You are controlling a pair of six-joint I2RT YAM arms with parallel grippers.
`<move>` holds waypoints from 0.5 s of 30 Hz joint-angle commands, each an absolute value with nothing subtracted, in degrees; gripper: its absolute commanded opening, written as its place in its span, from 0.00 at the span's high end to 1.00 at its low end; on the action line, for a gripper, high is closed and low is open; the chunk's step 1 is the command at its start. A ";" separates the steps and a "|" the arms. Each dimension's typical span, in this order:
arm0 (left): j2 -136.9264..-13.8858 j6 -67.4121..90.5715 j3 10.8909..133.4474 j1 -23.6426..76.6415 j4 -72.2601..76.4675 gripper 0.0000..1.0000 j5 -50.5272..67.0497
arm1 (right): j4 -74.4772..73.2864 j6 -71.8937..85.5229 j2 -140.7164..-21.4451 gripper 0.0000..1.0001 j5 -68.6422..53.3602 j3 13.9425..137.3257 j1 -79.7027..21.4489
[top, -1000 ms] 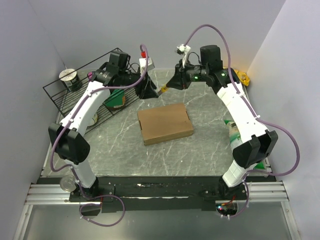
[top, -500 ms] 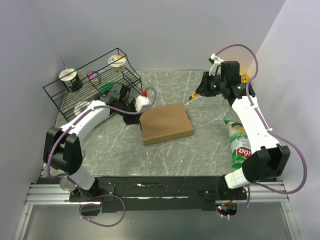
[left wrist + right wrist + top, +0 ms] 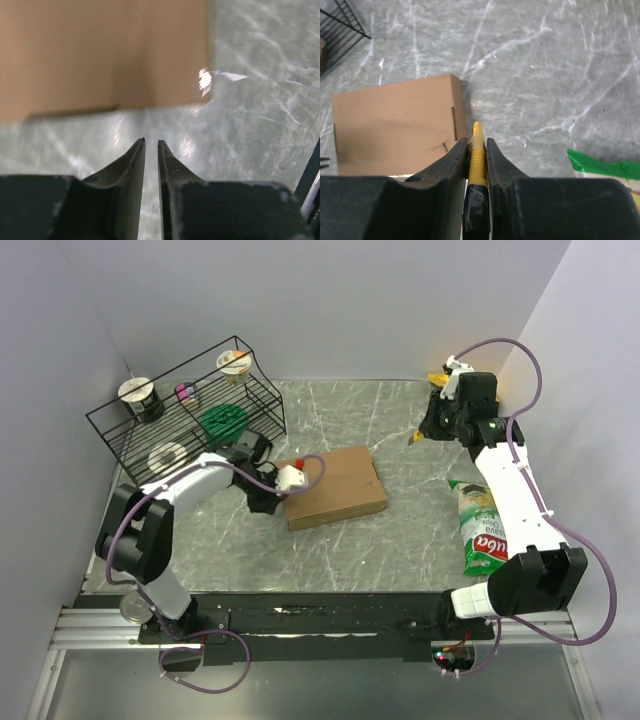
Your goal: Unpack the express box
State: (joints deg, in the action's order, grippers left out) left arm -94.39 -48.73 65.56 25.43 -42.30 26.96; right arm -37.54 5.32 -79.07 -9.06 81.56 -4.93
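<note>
The express box (image 3: 335, 487) lies closed and flat on the marble table; it also fills the top of the left wrist view (image 3: 100, 55) and sits at the left of the right wrist view (image 3: 395, 125). My left gripper (image 3: 270, 503) is low at the box's left edge, jaws nearly together with nothing between them (image 3: 151, 141). My right gripper (image 3: 425, 432) hovers to the right of the box and behind it, near the right wall. It is shut on a slim yellow tool (image 3: 477, 145) whose tip points toward the box's right side.
A black wire rack (image 3: 130, 430) at the back left holds cups and a green lid (image 3: 222, 421). A green snack bag (image 3: 480, 530) lies by the right arm. A small yellow object (image 3: 437, 379) sits in the back right corner. A can (image 3: 133, 605) stands by the left base.
My left arm swung down from beside the right gripper to the box's left edge and its jaws closed. My right arm carried the yellow tool rightward toward the wall.
</note>
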 commanded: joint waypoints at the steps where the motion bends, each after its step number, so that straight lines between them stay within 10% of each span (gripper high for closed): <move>1: -98.50 -55.19 68.28 32.15 -39.82 0.76 31.53 | -37.00 5.36 -77.34 1.00 -9.32 81.91 -4.13; 10: -111.27 -39.92 99.65 37.18 -37.36 0.58 47.80 | -39.90 4.83 -76.82 1.00 -0.10 80.60 -3.78; 15: -107.40 -20.90 94.40 34.73 -19.39 0.42 34.22 | -40.60 3.60 -75.50 1.00 5.09 77.00 -3.78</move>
State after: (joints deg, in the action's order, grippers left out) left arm -111.22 -38.76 97.12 37.19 -33.17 40.07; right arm -39.38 4.36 -78.24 -0.99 78.94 -4.08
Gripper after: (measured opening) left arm 0.494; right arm 0.255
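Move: The express box lies flat, its middle some 16 cm to the left hand's right and about 4 cm ahead, roughly 3 cm lower. The wire rack stands about 18 cm left of that hand and 20 cm ahead. From the right hand, still holding the yellow cutter, the box's middle is about 26 cm left, 7 cm back and 22 cm below; the green snack bag is some 11 cm right and 17 cm back. Rightward and fast, the left hand sweeps about 18 cm, staying low at first and pushing the express box by its left side towards the right hand. Then it curves forward and climbs about 10 cm, fingers opening partway and tipping some 20 degrees further right. The right hand keeps its grip on the cutter, easing a few centimetres right and down. ##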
